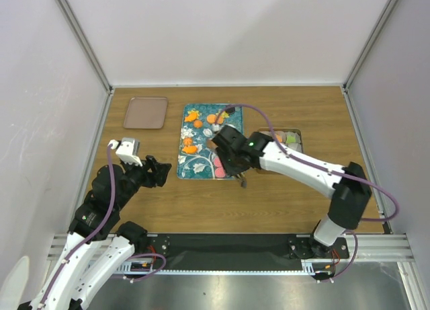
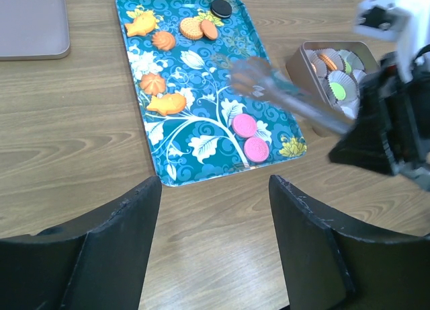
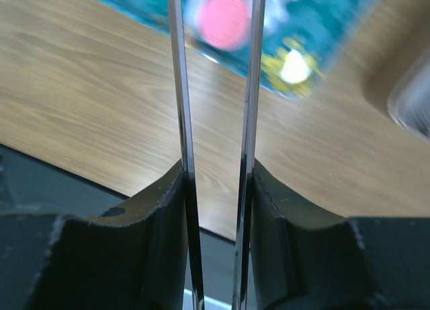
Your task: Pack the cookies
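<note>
The cookies lie on a teal floral tray (image 1: 200,163): orange ones (image 2: 191,29), a black one (image 2: 221,7) at the far end, and two pink ones (image 2: 244,126) near the tray's front corner. My right gripper (image 3: 216,172) is shut on a pair of metal tongs (image 3: 181,88), whose two blades point toward a blurred pink cookie (image 3: 222,17). In the left wrist view the tongs (image 2: 289,91) hang above the tray's right side. My left gripper (image 2: 215,185) stands open over bare wood just to the left of the tray, with nothing between its fingers.
A metal tin (image 2: 300,58) to the right of the tray holds several cookies in paper cups. A flat brown tray (image 1: 146,112) lies at the back left. The right arm (image 1: 295,162) stretches across the table in front of the tin.
</note>
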Tool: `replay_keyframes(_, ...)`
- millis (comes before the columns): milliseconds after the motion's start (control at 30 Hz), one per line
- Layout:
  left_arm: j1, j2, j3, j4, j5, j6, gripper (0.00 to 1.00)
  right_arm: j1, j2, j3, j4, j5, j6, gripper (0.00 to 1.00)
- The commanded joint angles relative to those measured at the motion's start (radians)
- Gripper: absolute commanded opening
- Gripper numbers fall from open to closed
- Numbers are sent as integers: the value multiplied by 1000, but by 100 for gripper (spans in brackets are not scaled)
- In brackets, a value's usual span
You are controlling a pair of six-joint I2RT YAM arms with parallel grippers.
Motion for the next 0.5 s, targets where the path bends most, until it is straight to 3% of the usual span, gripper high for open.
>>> replay_keyframes(0,-7,7,9,24,13,-3,71,-53,-107,-69,-45,69,65,37)
replay_keyframes(300,-7,28,7,30,36,2,71,-353,-418,-307,-140,89,180,37)
replay_keyframes(467,-7,36,6,32,45,3,71,-493,-484,-354,-189,79,170,37)
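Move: The right hand holds an orange cookie above the blue mat. The middle of the cookie box lies some 20 cm to its right, about 2 cm farther out and 6 cm lower. All about 8 cm below the hand, the upper pink cookie is about 2 cm right and 1 cm back, the lower pink cookie 3 cm right and 4 cm back, and the fish cookie 6 cm left and 3 cm ahead. From the left hand, the box is roughly 29 cm right, 5 cm ahead and 16 cm lower. Sweep the right gripper briskly to the right, about 20 cm and nearly level, carrying the orange cookie off the blue mat and across to the cookie box. Turn the hand some 35 degrees clockwise on the way, with the fingers still pointing steeply down, and keep the grip on the cookie unchanged. ##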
